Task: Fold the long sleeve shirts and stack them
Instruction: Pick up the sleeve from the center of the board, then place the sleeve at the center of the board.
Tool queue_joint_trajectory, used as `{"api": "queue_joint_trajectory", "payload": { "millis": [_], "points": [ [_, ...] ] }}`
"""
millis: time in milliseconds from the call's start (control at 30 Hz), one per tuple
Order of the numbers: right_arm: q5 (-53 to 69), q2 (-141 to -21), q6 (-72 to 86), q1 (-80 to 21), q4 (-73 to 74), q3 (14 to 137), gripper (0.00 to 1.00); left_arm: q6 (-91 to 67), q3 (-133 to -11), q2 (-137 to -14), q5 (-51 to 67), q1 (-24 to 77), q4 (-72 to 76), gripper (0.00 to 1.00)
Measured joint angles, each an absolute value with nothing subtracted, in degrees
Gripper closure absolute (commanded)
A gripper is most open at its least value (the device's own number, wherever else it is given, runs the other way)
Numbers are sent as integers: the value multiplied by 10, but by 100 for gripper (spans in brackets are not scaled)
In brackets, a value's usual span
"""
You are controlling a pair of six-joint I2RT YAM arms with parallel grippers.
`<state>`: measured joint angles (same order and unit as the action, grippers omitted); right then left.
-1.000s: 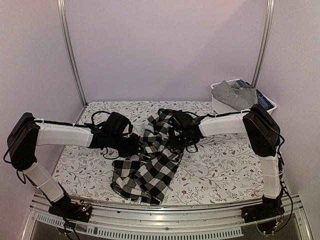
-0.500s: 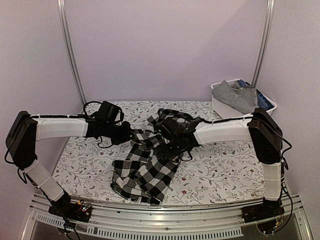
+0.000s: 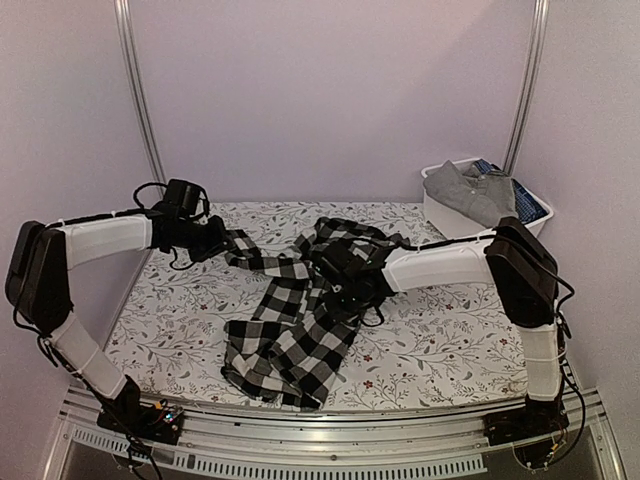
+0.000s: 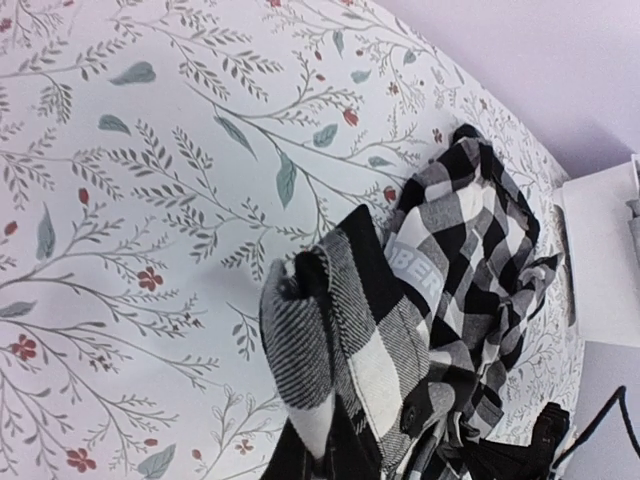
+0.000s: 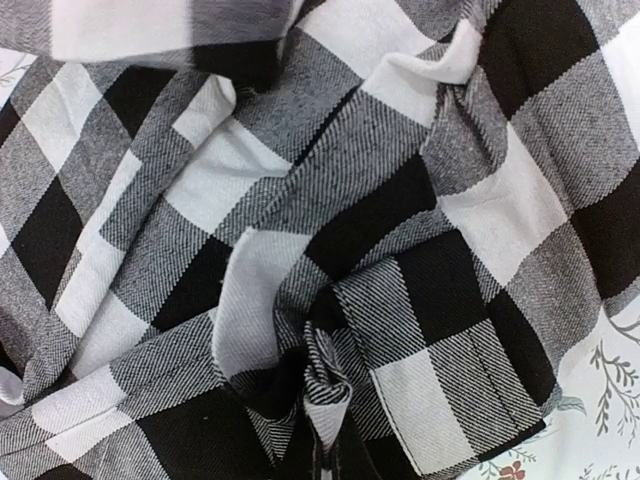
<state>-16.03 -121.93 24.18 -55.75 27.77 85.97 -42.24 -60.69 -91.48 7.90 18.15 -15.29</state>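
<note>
A black-and-white checked long sleeve shirt point(image 3: 296, 328) lies crumpled in the middle of the floral table. My left gripper point(image 3: 224, 244) is shut on one end of it, and a band of cloth stretches from there toward the heap. In the left wrist view the checked cloth point(image 4: 345, 345) bunches over the left gripper point(image 4: 322, 452). My right gripper point(image 3: 347, 290) is pressed into the heap's upper right part, shut on a pinched fold. The right wrist view is filled by checked cloth point(image 5: 330, 190) gathered into the right gripper point(image 5: 335, 445).
A white bin point(image 3: 439, 211) stands at the back right with a grey shirt point(image 3: 463, 190) and a dark blue patterned one point(image 3: 499, 172) in it. The floral table cover point(image 3: 170, 330) runs to metal rails at the near edge. Purple walls close in on three sides.
My left gripper has drawn its end of the shirt leftward and back, stretching the cloth out. My right gripper has shut on a fold of the heap.
</note>
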Motion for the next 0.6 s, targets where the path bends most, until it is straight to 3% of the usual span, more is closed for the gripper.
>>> {"api": "queue_joint_trajectory", "payload": {
  "millis": [233,600],
  "points": [
    [-206,-1172,242,-531,322,849,100,-371,-693,-923,69,70,-178,100],
    [-324,-1002,233,-372,401,812,100,-265,-959,-1068,32,-42,-259,100]
  ]
}}
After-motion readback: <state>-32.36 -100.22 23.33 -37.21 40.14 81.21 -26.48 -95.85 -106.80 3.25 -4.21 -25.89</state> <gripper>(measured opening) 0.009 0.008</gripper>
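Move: Both hands already hold the shirt by its sleeves. From the right hand, low over the middle of the board, the white basket stands about 28 cm ahead and 37 cm to the right; the shirt's bunched far part is some 26 cm ahead and 4 cm right, and the shirt's near body 6 cm back and 10 cm left. From the left hand, the board's far-left corner lies about 33 cm ahead, 20 cm left and 12 cm below. The right hand, fingers still shut on the sleeve it has gathered at mid-board, pulls it off the shirt body towards the basket, starting slowly, then sweeping about 20 cm right while rising some 13 cm and drifting forward, the wrist swinging clockwise. At the same time the left hand keeps its pinch on the other sleeve's end and carries it away from the body towards the far-left corner, about 19 cm left and 14 cm forward while climbing, so the two hands draw the sleeves apart. ##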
